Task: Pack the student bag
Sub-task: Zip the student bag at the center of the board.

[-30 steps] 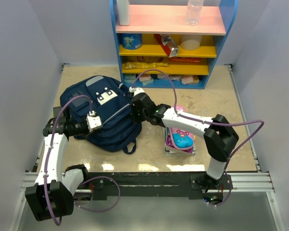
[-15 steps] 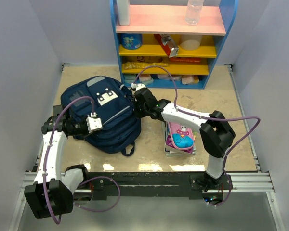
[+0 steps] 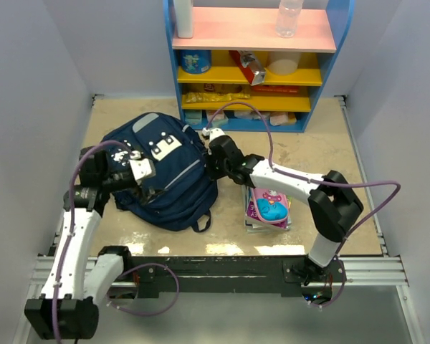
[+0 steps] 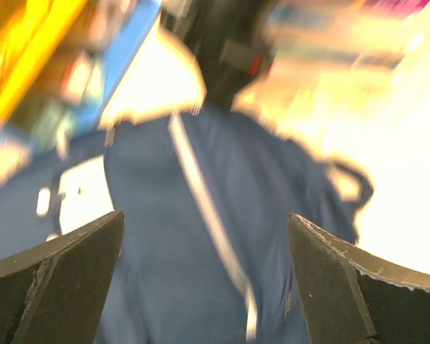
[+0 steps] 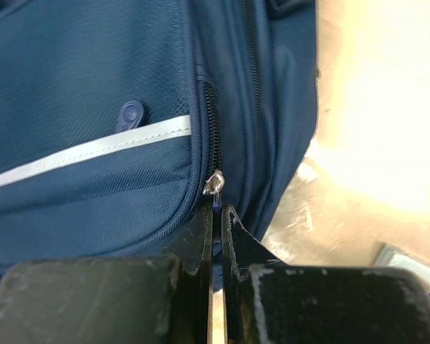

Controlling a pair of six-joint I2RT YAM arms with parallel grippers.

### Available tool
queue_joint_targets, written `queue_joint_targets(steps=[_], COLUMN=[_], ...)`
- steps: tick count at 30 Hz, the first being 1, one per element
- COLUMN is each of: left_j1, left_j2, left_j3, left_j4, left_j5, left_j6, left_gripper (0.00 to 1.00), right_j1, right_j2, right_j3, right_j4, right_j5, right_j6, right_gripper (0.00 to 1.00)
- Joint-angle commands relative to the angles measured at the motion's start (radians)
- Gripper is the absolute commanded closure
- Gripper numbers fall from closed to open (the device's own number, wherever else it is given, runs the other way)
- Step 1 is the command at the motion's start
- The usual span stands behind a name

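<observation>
The student bag (image 3: 165, 179), navy blue with a white logo patch and thin light stripes, lies flat on the table's left half. My left gripper (image 3: 149, 185) hovers over the bag's left part; in the blurred left wrist view its jaws stand wide open (image 4: 204, 276) with only bag fabric (image 4: 165, 272) beneath them. My right gripper (image 3: 213, 169) is at the bag's right edge. The right wrist view shows it shut (image 5: 216, 211) on the blue pull tab under the silver zipper slider (image 5: 214, 183), beside a pocket with a pale stripe (image 5: 93, 154).
A blue shelf unit (image 3: 254, 64) with pink and yellow boards, holding packets, a can and a bottle (image 3: 289, 18), stands at the back. A pink pencil case (image 3: 270, 204) rests on books right of the bag. White walls close both sides.
My left gripper has let go of the bag, opened wide and lifted up and back. The bag and my right gripper, still pinching the zipper pull, have shifted a little to the right.
</observation>
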Motion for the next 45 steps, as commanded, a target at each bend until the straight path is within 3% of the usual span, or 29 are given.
queue_joint_targets(steps=[1, 3, 12, 17, 28, 31, 34, 37, 39, 45], left_j1=[-0.168, -0.174, -0.318, -0.366, -0.43, -0.438, -0.439, -0.438, -0.438, -0.438], left_j2=[-0.034, 0.011, 0.08, 0.063, -0.004, -0.015, -0.021, -0.029, -0.029, -0.024], left_j3=[-0.114, -0.144, -0.21, -0.219, -0.305, -0.338, -0.348, -0.352, -0.349, -0.329], left_j4=[0.43, 0.525, 0.465, 0.337, 0.269, 0.278, 0.298, 0.326, 0.332, 0.307], left_j5=[-0.042, -0.116, -0.32, -0.297, -0.456, -0.502, -0.526, -0.552, -0.555, -0.503], left_j6=[-0.452, -0.519, -0.406, -0.272, -0.123, -0.096, -0.108, -0.123, -0.126, -0.12], left_gripper=[0.0, 0.0, 0.0, 0.0, 0.0, 0.12, 0.41, 0.91, 1.0, 1.0], right_j1=[0.034, 0.043, 0.103, 0.172, 0.221, 0.221, 0.221, 0.221, 0.221, 0.207], right_j2=[-0.073, -0.078, -0.104, -0.113, -0.119, -0.126, -0.132, -0.136, -0.139, -0.116], right_j3=[-0.031, -0.04, -0.032, 0.001, 0.029, 0.027, 0.027, 0.029, 0.027, 0.034], right_j4=[0.082, 0.084, 0.075, 0.064, 0.056, 0.059, 0.058, 0.043, 0.033, 0.029], right_j5=[-0.043, -0.067, -0.118, -0.135, -0.196, -0.21, -0.218, -0.209, -0.206, -0.167], right_j6=[0.007, 0.007, 0.057, 0.093, 0.131, 0.129, 0.129, 0.117, 0.106, 0.076], right_gripper=[1.0, 1.0, 1.0, 1.0, 1.0, 1.0, 1.0, 1.0, 1.0, 1.0])
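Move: Ahead and to the right of the open left hand, the bag's zip edge lies about 9 cm farther out, 12 cm right and 12 cm below; from the right hand the same edge is some 3 cm back and 1 cm left. The zip slider, whose tab the right fingers already hold, is practically at that hand. From the right hand, the strap loop lies roughly 15 cm back and 2 cm left, and the white label patch 7 cm ahead and 13 cm left. Keeping its pinch on the slider's tab, the right hand draws back about 12 cm and left some 7 cm, towards the left hand, turning slightly counter-clockwise before it settles. The open left hand swings right, then sinks about 12 cm onto the bag, its left side rolling up a little, and closes, pinching the fabric fold right beside the slider. ##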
